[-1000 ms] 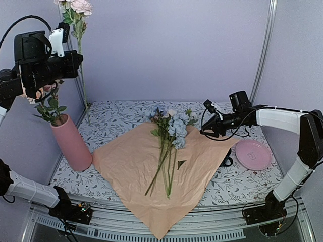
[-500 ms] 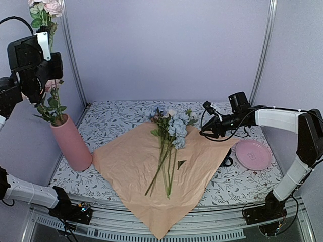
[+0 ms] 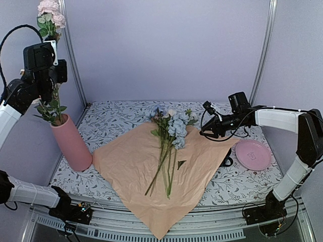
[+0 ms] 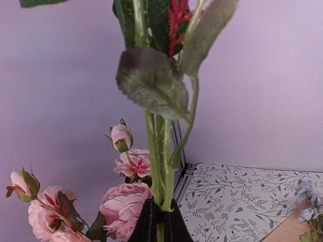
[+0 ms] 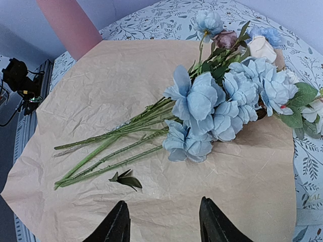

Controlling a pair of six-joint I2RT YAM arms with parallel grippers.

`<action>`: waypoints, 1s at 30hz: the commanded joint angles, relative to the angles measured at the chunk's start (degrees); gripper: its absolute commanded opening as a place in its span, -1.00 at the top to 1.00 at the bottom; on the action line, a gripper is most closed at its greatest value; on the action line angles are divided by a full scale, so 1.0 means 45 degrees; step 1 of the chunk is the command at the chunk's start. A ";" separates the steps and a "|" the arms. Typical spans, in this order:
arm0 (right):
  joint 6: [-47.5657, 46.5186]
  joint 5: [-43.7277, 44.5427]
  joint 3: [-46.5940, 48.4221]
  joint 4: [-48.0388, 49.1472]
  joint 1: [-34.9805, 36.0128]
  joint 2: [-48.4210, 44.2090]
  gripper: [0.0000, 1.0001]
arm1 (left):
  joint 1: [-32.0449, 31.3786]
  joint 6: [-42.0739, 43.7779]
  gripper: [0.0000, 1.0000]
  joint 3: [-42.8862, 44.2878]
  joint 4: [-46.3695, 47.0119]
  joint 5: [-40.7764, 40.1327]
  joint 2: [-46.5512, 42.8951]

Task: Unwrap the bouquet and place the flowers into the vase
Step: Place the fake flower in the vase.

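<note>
High at the left, my left gripper (image 3: 52, 83) is shut on the green stems (image 4: 159, 151) of pink flowers (image 3: 50, 12), right above the tall pink vase (image 3: 72, 142). Leafy stems (image 3: 50, 108) stand in the vase's mouth. Pink roses (image 4: 123, 201) show beside the closed fingertips (image 4: 151, 224). The bouquet's paper (image 3: 146, 171) lies spread flat, peach side up. Blue and cream flowers (image 3: 169, 133) rest on it. My right gripper (image 3: 206, 130) hovers open at the paper's right edge, with nothing between its fingers (image 5: 115, 227). The blue blooms (image 5: 217, 106) lie ahead of them.
A flat pink plate (image 3: 252, 154) sits at the right on the patterned table cover (image 3: 116, 118). One loose green leaf (image 5: 126, 179) lies on the paper (image 5: 101, 85) near my right fingers. Metal frame posts (image 3: 262, 50) stand at the back corners.
My left arm has swung left with the pink flowers, bringing their stems from right of the vase to above its mouth. The right arm has not moved.
</note>
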 commanded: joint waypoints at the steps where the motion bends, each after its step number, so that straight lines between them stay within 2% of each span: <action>1: -0.0139 -0.0059 -0.0094 -0.0019 -0.0002 0.0226 0.02 | 0.1202 -0.1729 1.00 -0.0620 -0.0622 0.2428 -0.0114; 9: -0.0180 -0.0059 -0.0103 -0.0048 -0.0002 0.0312 0.02 | 0.2398 -0.2541 1.00 -0.2505 -0.0444 0.4149 -0.0434; 19: -0.0171 -0.0306 -0.0034 -0.0104 -0.0005 0.0685 0.02 | 0.2590 -0.3636 1.00 -0.4615 -0.1367 0.4251 -0.1454; 30: -0.0143 -0.0431 0.0011 -0.0167 -0.0007 0.0823 0.02 | 0.2703 -0.4272 1.00 -0.5321 -0.2795 0.4252 -0.2027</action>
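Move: The vase stands almost under the left gripper, its middle some 2 cm ahead, 3 cm to the left and about 35 cm below; its mouth is roughly 22 cm down. The pink roses already in it have their heads about 8 cm ahead, 12 cm left and 5 cm below that gripper. The kraft paper's middle lies about 40 cm to its right, 2 cm back and 48 cm below. From the right gripper the vase is some 57 cm left, 3 cm back and 3 cm lower. Lower the left gripper about 16 cm towards the mouth of the vase, keeping the pink flower's stem pinched in the shut fingers. Let it bow out some 3 cm forward and come back again on the way down, ending about 2 cm farther left, while the fingertips tip down by some 15 degrees and the hand rolls slightly, left side down. Slow down over the second half. ##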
